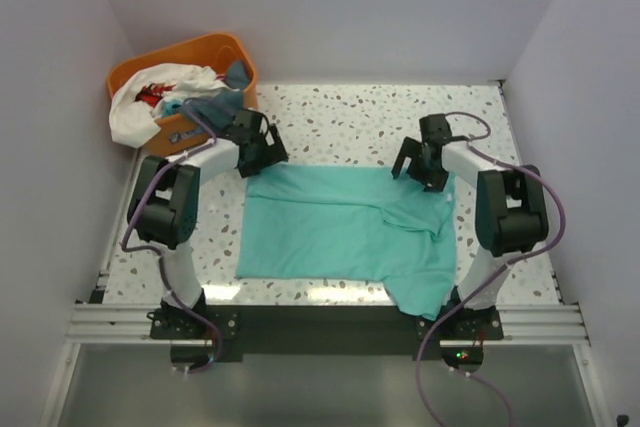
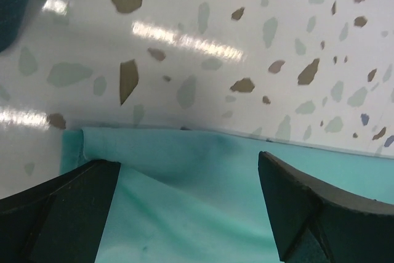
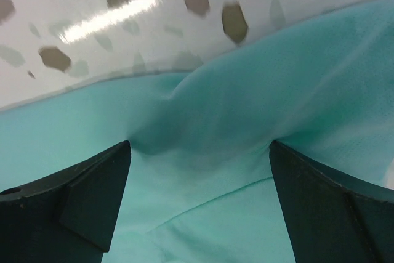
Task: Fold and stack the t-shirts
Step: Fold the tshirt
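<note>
A mint green t-shirt [image 1: 340, 232] lies spread on the speckled table [image 1: 350, 122], partly folded, with a loose flap hanging toward the front right. My left gripper [image 1: 262, 150] presses on its far left corner, jaws open, nothing held; in the left wrist view the left gripper [image 2: 188, 173] straddles the shirt's edge [image 2: 184, 152]. At the far right corner my right gripper [image 1: 420, 164] also stands open. In the right wrist view the right gripper [image 3: 200, 152] spans a raised ridge of the green cloth [image 3: 209, 121]. More t-shirts [image 1: 165, 97], white, dark and red, fill the basket.
An orange plastic basket [image 1: 215, 50] stands at the table's far left corner, right behind the left arm. White walls close in the table on three sides. A metal rail [image 1: 320, 322] with both arm bases runs along the near edge.
</note>
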Available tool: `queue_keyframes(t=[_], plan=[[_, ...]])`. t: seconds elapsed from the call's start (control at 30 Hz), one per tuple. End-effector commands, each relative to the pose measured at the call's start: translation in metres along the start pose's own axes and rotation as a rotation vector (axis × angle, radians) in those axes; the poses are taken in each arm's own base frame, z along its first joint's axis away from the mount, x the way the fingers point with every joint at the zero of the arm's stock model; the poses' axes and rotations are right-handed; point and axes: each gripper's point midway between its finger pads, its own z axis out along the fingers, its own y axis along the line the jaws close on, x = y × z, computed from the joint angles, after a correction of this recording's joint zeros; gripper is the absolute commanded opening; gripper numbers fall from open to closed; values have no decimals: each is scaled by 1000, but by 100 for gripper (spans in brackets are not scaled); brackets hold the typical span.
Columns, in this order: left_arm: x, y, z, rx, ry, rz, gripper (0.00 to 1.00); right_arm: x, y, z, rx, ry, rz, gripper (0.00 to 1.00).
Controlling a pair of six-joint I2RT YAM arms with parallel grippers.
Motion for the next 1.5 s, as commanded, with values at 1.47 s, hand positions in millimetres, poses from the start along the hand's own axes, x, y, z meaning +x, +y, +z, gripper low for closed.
queue_keyframes(t=[1.47], plan=[[175,79,-150,-17,53,-155,94,109,-89,-133,-58,-257,249,99]])
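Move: Both open hands sit low on the far strip of the t-shirt, whose middle lies about 17 cm back and 21 cm right of the left hand, and some 14 cm back and 19 cm left of the right. From the left hand the orange bin stands roughly 17 cm ahead and 24 cm left. The t-shirt's loose sleeve lies some 33 cm back and 2 cm right of the right hand. Both open hands slide the t-shirt forward some 10 cm, then lift and swing back towards its near edge. ##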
